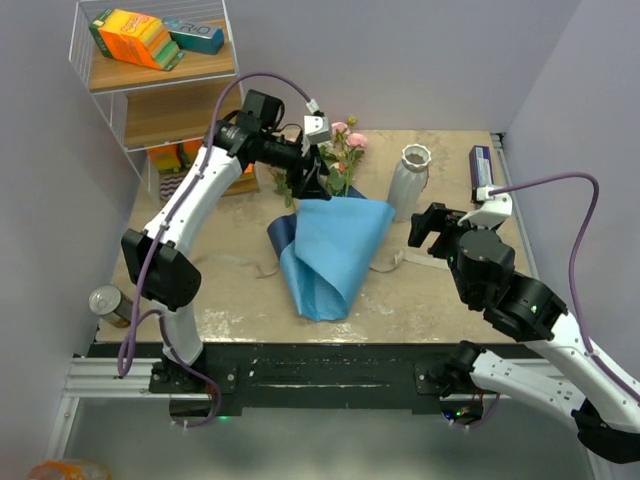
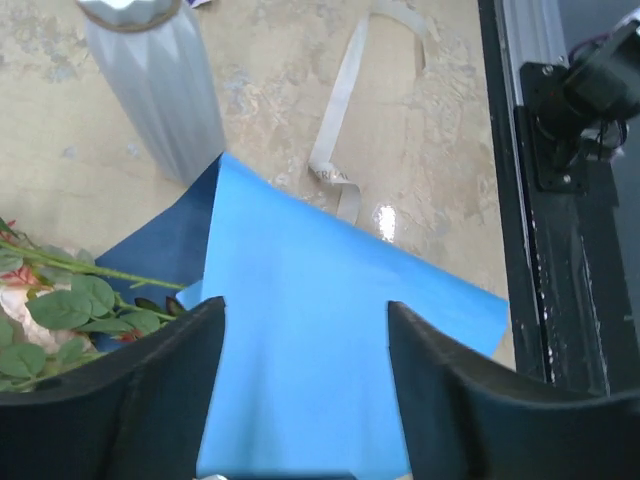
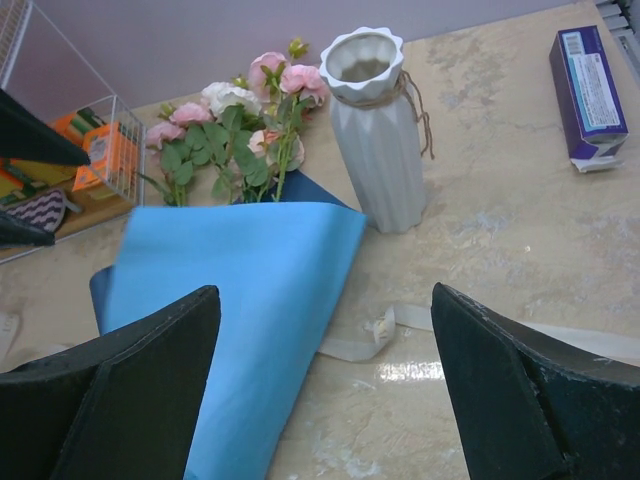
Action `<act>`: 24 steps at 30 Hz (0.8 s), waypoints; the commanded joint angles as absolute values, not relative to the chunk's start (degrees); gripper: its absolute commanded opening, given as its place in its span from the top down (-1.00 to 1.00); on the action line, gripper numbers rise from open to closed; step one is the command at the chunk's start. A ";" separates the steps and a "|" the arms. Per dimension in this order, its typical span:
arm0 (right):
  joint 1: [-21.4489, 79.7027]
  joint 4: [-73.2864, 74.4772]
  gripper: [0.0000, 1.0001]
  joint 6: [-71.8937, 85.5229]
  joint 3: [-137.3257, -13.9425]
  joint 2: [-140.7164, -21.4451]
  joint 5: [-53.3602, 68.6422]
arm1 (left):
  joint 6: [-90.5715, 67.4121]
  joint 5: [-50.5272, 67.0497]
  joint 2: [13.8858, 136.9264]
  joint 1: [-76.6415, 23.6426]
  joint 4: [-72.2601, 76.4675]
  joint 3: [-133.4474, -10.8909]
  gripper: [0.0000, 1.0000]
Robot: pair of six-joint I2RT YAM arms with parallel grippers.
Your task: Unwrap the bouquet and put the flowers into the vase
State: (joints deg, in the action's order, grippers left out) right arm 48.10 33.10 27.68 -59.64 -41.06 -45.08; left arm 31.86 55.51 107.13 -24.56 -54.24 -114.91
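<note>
The bouquet's blue paper (image 1: 330, 255) lies loosened and spread in the middle of the table. The flowers (image 1: 345, 150), pink and cream roses with green leaves, stick out past its far edge. The white ribbed vase (image 1: 410, 180) stands upright just right of them. My left gripper (image 1: 312, 178) hovers over the paper's far edge by the stems. In the left wrist view the left gripper (image 2: 305, 320) is open, with the paper (image 2: 310, 330) below the gap. My right gripper (image 3: 322, 295) is open above the paper's right edge and holds nothing. The vase (image 3: 375, 130) and flowers (image 3: 240, 120) lie beyond it.
A beige ribbon (image 1: 395, 262) lies loose on the table right of the paper. A purple box (image 1: 482, 170) sits at the far right. A wire shelf (image 1: 150, 70) with boxes stands at the far left, and a tin can (image 1: 108, 303) at the table's left edge.
</note>
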 commanded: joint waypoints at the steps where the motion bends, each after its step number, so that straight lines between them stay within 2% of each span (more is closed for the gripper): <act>1: 48.34 33.05 -0.80 28.56 -59.85 -40.17 -47.55 | 21.20 50.20 105.22 -24.52 -46.52 -108.84 -0.77; 5: 48.34 32.87 -0.82 27.95 -60.12 -39.99 -47.55 | 16.27 33.71 102.05 -23.12 -38.60 -100.48 -0.79; 14: 48.34 32.26 -0.84 26.72 -60.29 -40.34 -47.11 | 14.59 21.29 104.85 -21.71 -33.93 -96.15 -0.79; 24: 48.34 33.40 -0.84 26.19 -62.23 -40.43 -47.29 | 16.43 30.05 118.37 -22.24 -38.31 -102.81 -0.79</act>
State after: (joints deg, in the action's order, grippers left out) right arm 48.10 33.26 26.96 -59.79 -40.80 -45.54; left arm 16.47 25.41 113.16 -21.67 -36.60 -97.86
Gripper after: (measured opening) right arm 0.918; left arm 0.896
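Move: The left hand is above the wrapper's open top edge, where the stems come out; that edge lies about 10 cm ahead, 3 cm to its left and some 26 cm below. The vase stands roughly 11 cm ahead and 18 cm to its right, and the flower heads lie about 22 cm straight ahead. From the idle right hand the same edge is some 14 cm ahead, 22 cm to the left and 30 cm down. No longer gripping the blue flap, the left fingers spread from mostly to fully open and touch nothing that can be seen at the end. The hand sinks about 16 cm while reaching 9 cm forward and 6 cm left, back towards the wrapper's top edge and stems, turning some 30 degrees counter-clockwise as its fingers tip more steeply down. ##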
